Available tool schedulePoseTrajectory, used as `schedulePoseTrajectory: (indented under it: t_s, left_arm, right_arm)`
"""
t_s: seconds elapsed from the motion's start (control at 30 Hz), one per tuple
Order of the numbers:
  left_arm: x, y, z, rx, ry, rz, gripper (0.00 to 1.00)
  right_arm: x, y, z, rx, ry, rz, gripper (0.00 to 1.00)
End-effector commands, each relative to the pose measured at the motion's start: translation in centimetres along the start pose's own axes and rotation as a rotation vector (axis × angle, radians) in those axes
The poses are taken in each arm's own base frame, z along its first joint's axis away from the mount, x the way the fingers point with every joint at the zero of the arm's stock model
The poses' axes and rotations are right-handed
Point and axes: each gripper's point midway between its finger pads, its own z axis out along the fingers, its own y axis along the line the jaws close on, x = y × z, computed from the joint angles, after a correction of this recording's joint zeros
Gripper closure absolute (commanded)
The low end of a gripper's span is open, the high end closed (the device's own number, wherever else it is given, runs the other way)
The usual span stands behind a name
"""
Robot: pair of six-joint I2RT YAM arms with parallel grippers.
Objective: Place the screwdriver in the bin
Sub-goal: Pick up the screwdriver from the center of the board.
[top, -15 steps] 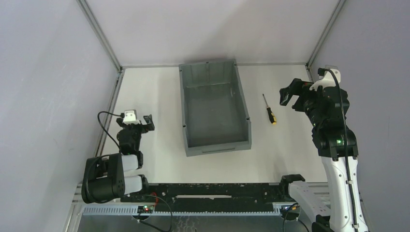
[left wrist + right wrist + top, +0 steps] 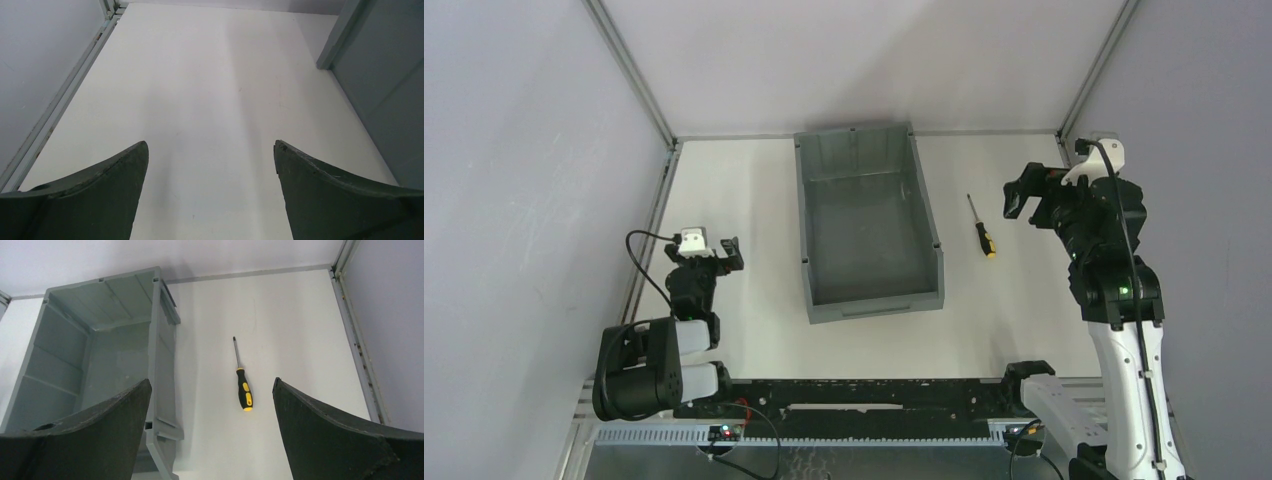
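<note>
The screwdriver [image 2: 981, 228] lies flat on the white table just right of the bin [image 2: 934, 232], thin shaft pointing away, black and yellow handle nearest. The right wrist view shows the screwdriver [image 2: 243, 385] ahead of the fingers, with the bin [image 2: 159, 330] to its left. My right gripper [image 2: 1025, 203] hangs above the table to the right of the screwdriver, open and empty. My left gripper [image 2: 722, 254] sits low at the near left, open over bare table, with nothing between its fingers [image 2: 100, 195]. The grey bin is empty inside.
Grey walls with metal corner posts [image 2: 629, 70] close in the table on the left, back and right. A side wall of the bin [image 2: 380, 85] fills the right of the left wrist view. A black rail [image 2: 854, 395] runs along the near edge.
The right arm has shifted very slightly; the screwdriver, bin and left arm stay where they were.
</note>
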Motion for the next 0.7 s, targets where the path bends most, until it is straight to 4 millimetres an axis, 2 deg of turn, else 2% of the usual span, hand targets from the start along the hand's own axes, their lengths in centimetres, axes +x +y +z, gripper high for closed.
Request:
schedulePoseTrajectory:
  t_s: [0.0, 0.27, 0.67]
  left_arm:
    - [-3.0, -0.1, 1.0, 0.002, -0.09, -0.001, 0.0]
    - [-3.0, 0.0, 1.0, 0.001, -0.092, 0.0, 0.0]
    - [-3.0, 0.0, 1.0, 0.0, -0.091, 0.0, 0.0]
  right_arm:
    - [-2.0, 0.1, 0.4, -0.005, -0.036, -0.064, 0.0]
    - [-3.6, 0.2, 1.9, -0.005, -0.018, -0.102, 0.0]
    - [-2.8, -0.3, 6.3, 0.043, 0.13, -0.107, 0.01]
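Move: The screwdriver lies on the table roughly 14 cm ahead of the right gripper, about 1 cm to its right and some 36 cm below it. The bin's middle is about 24 cm to that gripper's left, 11 cm ahead and 31 cm below. From the idle left gripper, the screwdriver lies about 58 cm to the right, 8 cm ahead and 10 cm below. Carry the open right gripper forward about 6 cm, gathering speed, high above the table towards the screwdriver, rising a centimetre or so on the way. Roll its left side down and tip the fingers down, each by about 5 degrees. Keep the fingers wide open and touch nothing yet. ##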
